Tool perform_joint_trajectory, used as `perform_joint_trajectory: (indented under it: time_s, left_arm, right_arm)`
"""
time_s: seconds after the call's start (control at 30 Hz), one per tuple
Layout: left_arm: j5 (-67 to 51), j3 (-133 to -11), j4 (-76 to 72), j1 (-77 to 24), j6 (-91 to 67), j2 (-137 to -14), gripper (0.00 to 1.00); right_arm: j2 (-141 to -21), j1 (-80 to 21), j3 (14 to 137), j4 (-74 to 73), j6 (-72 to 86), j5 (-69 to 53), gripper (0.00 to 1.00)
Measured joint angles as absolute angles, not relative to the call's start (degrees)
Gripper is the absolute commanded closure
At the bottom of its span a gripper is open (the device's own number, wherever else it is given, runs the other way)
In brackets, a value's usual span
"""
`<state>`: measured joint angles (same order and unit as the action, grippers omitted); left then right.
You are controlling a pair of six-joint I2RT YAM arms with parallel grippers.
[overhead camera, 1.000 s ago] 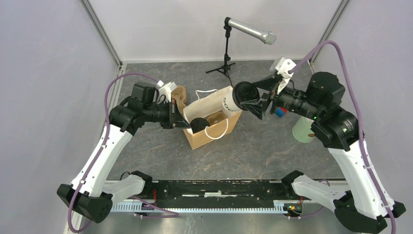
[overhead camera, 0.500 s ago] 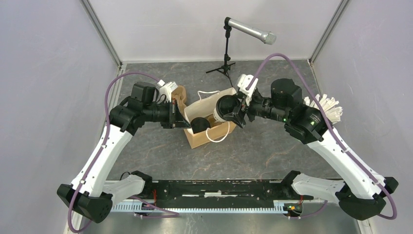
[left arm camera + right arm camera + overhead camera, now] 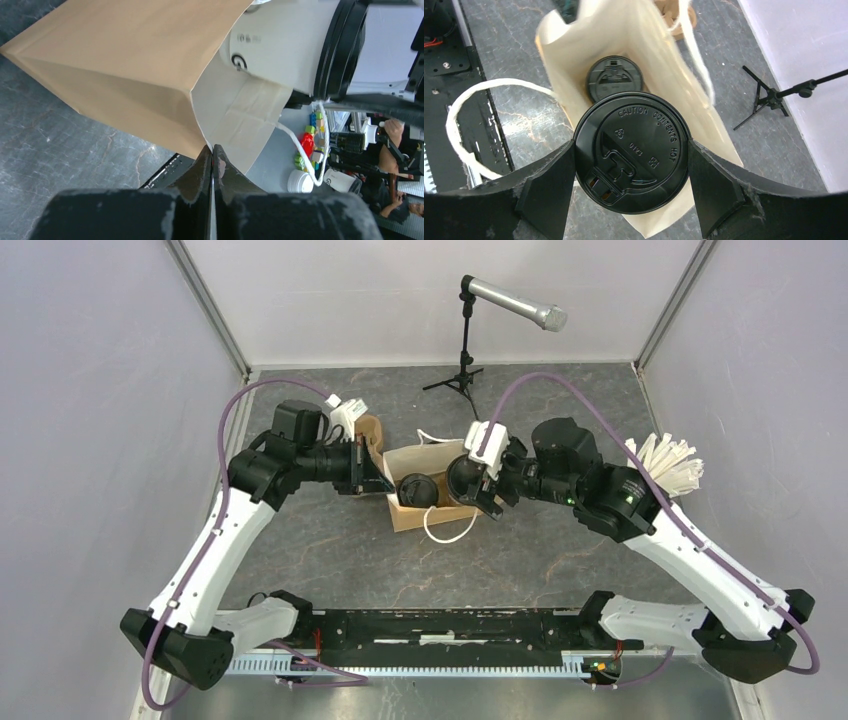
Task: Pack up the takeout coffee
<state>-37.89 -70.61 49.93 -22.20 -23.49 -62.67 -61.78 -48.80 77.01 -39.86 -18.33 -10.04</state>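
Observation:
A brown paper bag (image 3: 440,514) stands in the middle of the table, and my left gripper (image 3: 380,475) is shut on its left rim (image 3: 212,150). Inside the bag sits one takeout coffee (image 3: 614,80), showing its black lid (image 3: 413,490). My right gripper (image 3: 630,167) is shut on a second takeout coffee (image 3: 631,150) by its sides, lid towards the camera, at the bag's mouth (image 3: 462,482). The left wrist view shows this cup's white wall (image 3: 285,45) with dark lettering partly inside the bag (image 3: 125,65).
A brown cardboard carrier (image 3: 371,430) lies behind the left gripper. A pale green cup of white wrapped straws (image 3: 665,462) stands at the right. A microphone stand (image 3: 464,350) is at the back. The bag's white rope handle (image 3: 447,532) hangs forward.
My right arm has lowered its cup from over the bag's right side to the bag's mouth. The bag now stands more upright.

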Motion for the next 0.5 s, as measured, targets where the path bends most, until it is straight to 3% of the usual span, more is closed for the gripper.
perform_joint_trajectory:
  time_s: [0.27, 0.5]
  left_arm:
    - [-35.4, -72.3, 49.2, -22.2, -22.3, -63.7, 0.74]
    - [-32.3, -71.2, 49.7, -22.2, -22.5, -59.2, 0.53]
  right_arm:
    - [-61.8, -55.0, 76.8, -41.1, -16.8, -6.4, 0.34]
    - [-61.8, -58.9, 74.6, -39.9, -14.7, -4.0, 0.34]
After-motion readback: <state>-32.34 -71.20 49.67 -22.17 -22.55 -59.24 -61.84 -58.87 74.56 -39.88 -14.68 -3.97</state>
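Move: The right hand holds the second cup partly in the paper bag's mouth; the bag's middle lies about 5 cm left, level ahead and 12 cm below. The first cup stands inside, 8 cm left and 13 cm below. The left hand pinches the bag's left rim, the bag's middle some 7 cm to its right and 8 cm below; the cup carrier is 10 cm ahead and 5 cm left, on the table. Right hand draws its cup about 5 cm back, left and down in bag; left fingers open, freeing rim. ##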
